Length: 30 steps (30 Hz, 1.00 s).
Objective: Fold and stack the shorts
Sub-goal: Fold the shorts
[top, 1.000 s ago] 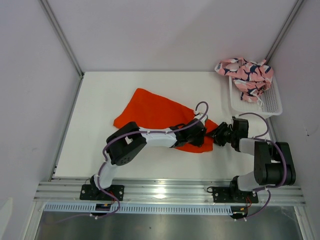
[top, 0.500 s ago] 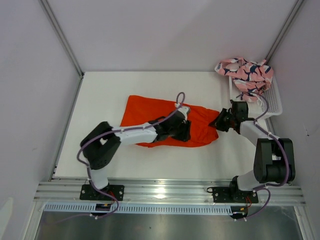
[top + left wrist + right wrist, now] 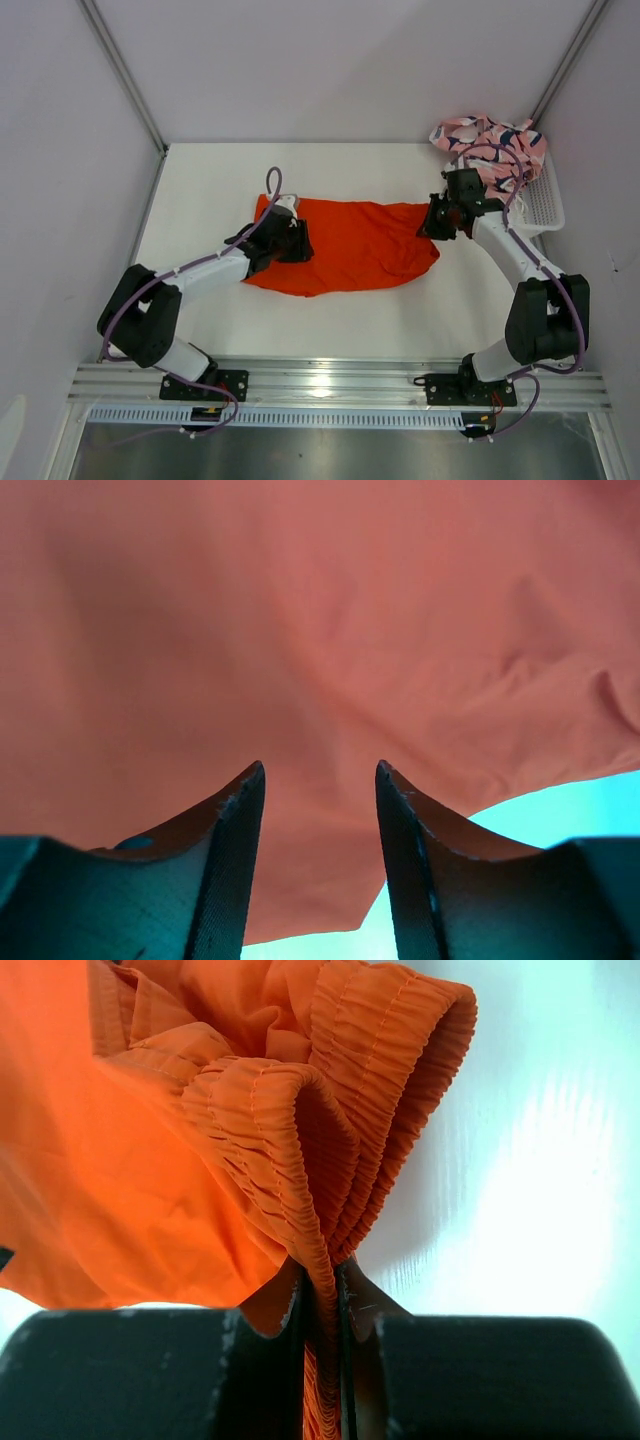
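The orange shorts (image 3: pixel 360 250) lie spread across the middle of the table, waistband end to the right. My right gripper (image 3: pixel 433 222) is shut on the gathered elastic waistband (image 3: pixel 330 1160), which is pinched between its fingers (image 3: pixel 320 1275). My left gripper (image 3: pixel 300 243) rests low over the left part of the orange shorts (image 3: pixel 300 630). Its jaws (image 3: pixel 320 772) stand apart, open, and the cloth lies flat beneath them. The pink printed shorts (image 3: pixel 495 145) are bunched up on the far end of the basket, partly hanging over its rim.
The white mesh basket (image 3: pixel 545 205) stands at the back right, just right of my right arm. Grey walls close in the table on the left, back and right. A metal rail (image 3: pixel 330 380) runs along the near edge.
My right gripper closed on the waistband and drew it toward the back right. My left gripper slid left across the shorts, and the cloth now lies straighter.
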Motion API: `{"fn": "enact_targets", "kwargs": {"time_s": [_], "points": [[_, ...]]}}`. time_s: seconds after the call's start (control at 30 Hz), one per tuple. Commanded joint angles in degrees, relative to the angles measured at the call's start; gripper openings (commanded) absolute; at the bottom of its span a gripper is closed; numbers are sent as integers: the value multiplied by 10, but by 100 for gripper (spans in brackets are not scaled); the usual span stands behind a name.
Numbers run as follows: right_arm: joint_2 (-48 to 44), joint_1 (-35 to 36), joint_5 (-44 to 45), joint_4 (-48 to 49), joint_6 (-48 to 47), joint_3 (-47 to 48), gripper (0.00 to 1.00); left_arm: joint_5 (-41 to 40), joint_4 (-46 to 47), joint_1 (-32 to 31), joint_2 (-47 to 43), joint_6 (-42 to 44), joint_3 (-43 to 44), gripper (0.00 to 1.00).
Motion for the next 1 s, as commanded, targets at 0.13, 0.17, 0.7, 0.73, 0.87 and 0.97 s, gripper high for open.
{"fn": "enact_targets", "kwargs": {"time_s": [0.13, 0.17, 0.7, 0.73, 0.87, 0.97], "points": [[17, 41, 40, -67, -22, 84, 2, 94, 78, 3, 52, -6, 5, 46], [18, 46, 38, -69, -20, 87, 2, 101, 86, 1, 61, -17, 11, 45], [29, 82, -13, -99, -3, 181, 0, 82, 106, -48, 172, -57, 65, 34], [29, 83, -21, -99, 2, 185, 0, 74, 104, -50, 171, -59, 66, 34], [31, 84, -54, -92, 30, 205, 0, 61, 98, -71, 180, -69, 74, 33], [35, 84, -89, -80, 45, 212, 0, 59, 103, -85, 197, -83, 76, 31]]}}
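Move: The left hand is empty above the shorts, whose middle lies about 8 cm to its right, 2 cm farther out and 7 cm below. The right hand already holds the shorts' waistband end; their middle is roughly 19 cm to its left, 2 cm back and 11 cm below. The white basket stands some 22 cm to the right hand's right, 11 cm ahead and 9 cm below. Right hand lifts its pinched waistband 8 cm and leftward; left, fingers narrowing, sinks rightward towards the shorts' middle. ##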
